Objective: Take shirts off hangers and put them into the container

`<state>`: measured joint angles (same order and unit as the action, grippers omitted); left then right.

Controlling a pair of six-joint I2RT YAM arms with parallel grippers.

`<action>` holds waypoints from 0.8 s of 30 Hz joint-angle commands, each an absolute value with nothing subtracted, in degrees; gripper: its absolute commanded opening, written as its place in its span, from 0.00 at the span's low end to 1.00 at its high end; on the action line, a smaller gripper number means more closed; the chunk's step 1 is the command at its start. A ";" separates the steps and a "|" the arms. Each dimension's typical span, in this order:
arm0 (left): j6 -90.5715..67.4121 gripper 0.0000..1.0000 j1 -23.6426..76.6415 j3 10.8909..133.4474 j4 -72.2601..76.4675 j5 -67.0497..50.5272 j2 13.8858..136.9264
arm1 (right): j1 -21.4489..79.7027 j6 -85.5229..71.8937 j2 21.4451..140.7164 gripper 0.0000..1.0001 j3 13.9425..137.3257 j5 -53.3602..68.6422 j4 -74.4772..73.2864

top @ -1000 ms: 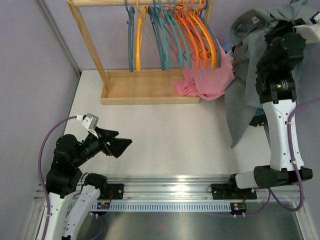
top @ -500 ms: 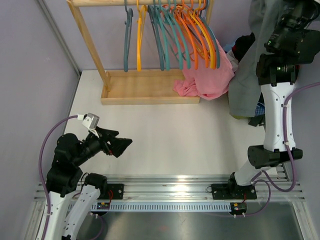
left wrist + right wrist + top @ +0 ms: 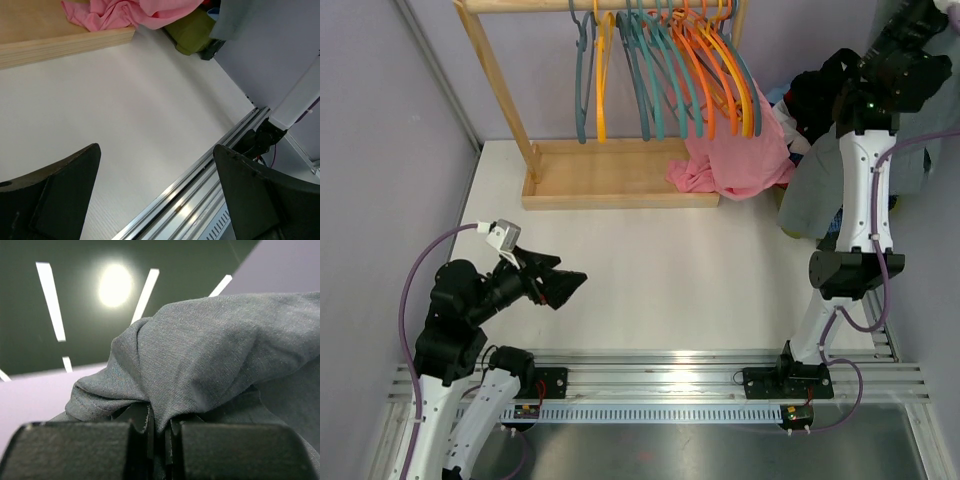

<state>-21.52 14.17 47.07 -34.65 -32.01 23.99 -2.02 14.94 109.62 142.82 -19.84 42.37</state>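
Observation:
My right gripper point(image 3: 160, 422) is shut on a fold of the grey shirt point(image 3: 210, 350), held high at the back right. In the top view the grey shirt point(image 3: 807, 195) hangs down beside the raised right arm. A black shirt point(image 3: 815, 100) is bunched just behind it. The yellow-green container point(image 3: 192, 37) shows partly in the left wrist view, under the grey cloth. Teal and orange hangers point(image 3: 665, 70) hang bare on the rack's rail. My left gripper point(image 3: 565, 288) hovers open over the near left of the table, nothing between its fingers point(image 3: 75, 175).
The wooden rack's shallow tray point(image 3: 610, 188) stands at the back, with a pink garment point(image 3: 735, 150) draped over its right end. A metal rail point(image 3: 660, 375) runs along the near edge. A purple wall closes off the left side.
My right arm has swung up and to the right with the grey shirt, lifting it off the heap and uncovering the black shirt. The left arm has barely moved.

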 commanded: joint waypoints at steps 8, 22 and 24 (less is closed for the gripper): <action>-25.66 0.99 14.06 40.26 -21.63 -35.07 22.33 | -5.19 2.93 115.22 0.00 107.60 -22.58 35.26; -30.32 0.99 14.06 37.70 -18.89 -39.64 21.10 | -6.24 -22.05 139.62 0.00 129.35 -26.47 -42.04; -30.50 0.99 14.06 37.88 -19.33 -39.46 19.96 | -7.47 -25.21 142.89 0.00 137.32 -21.72 -47.70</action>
<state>-29.06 14.17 37.50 -21.71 -36.80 21.80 -5.21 -18.94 133.47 131.61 -26.46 -17.91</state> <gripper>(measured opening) 0.987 0.053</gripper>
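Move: My right hand is raised high at the far right with the grey shirt in its grip. The container with its pile of shirts lies about 14 cm ahead, level left-right and some 62 cm below. The pink shirt on the rack hangs about 22 cm to the left, 14 cm ahead and 50 cm down; the empty hangers' middle is roughly 30 cm left, 16 cm ahead and 28 cm down. From my left hand the container is about 35 cm ahead, 64 cm to the right and 15 cm lower. With the grey shirt still pinched in my closed right fingers, I whip the hand down about 50 cm and forward some 25 cm onto the container's pile, tipping the upward-pointing fingers over by about 85 degrees until they point forward and right, slightly down. The fast swing is over by two thirds of the way; after that the hand barely travels while the wrist finishes turning, and I keep my hold. ##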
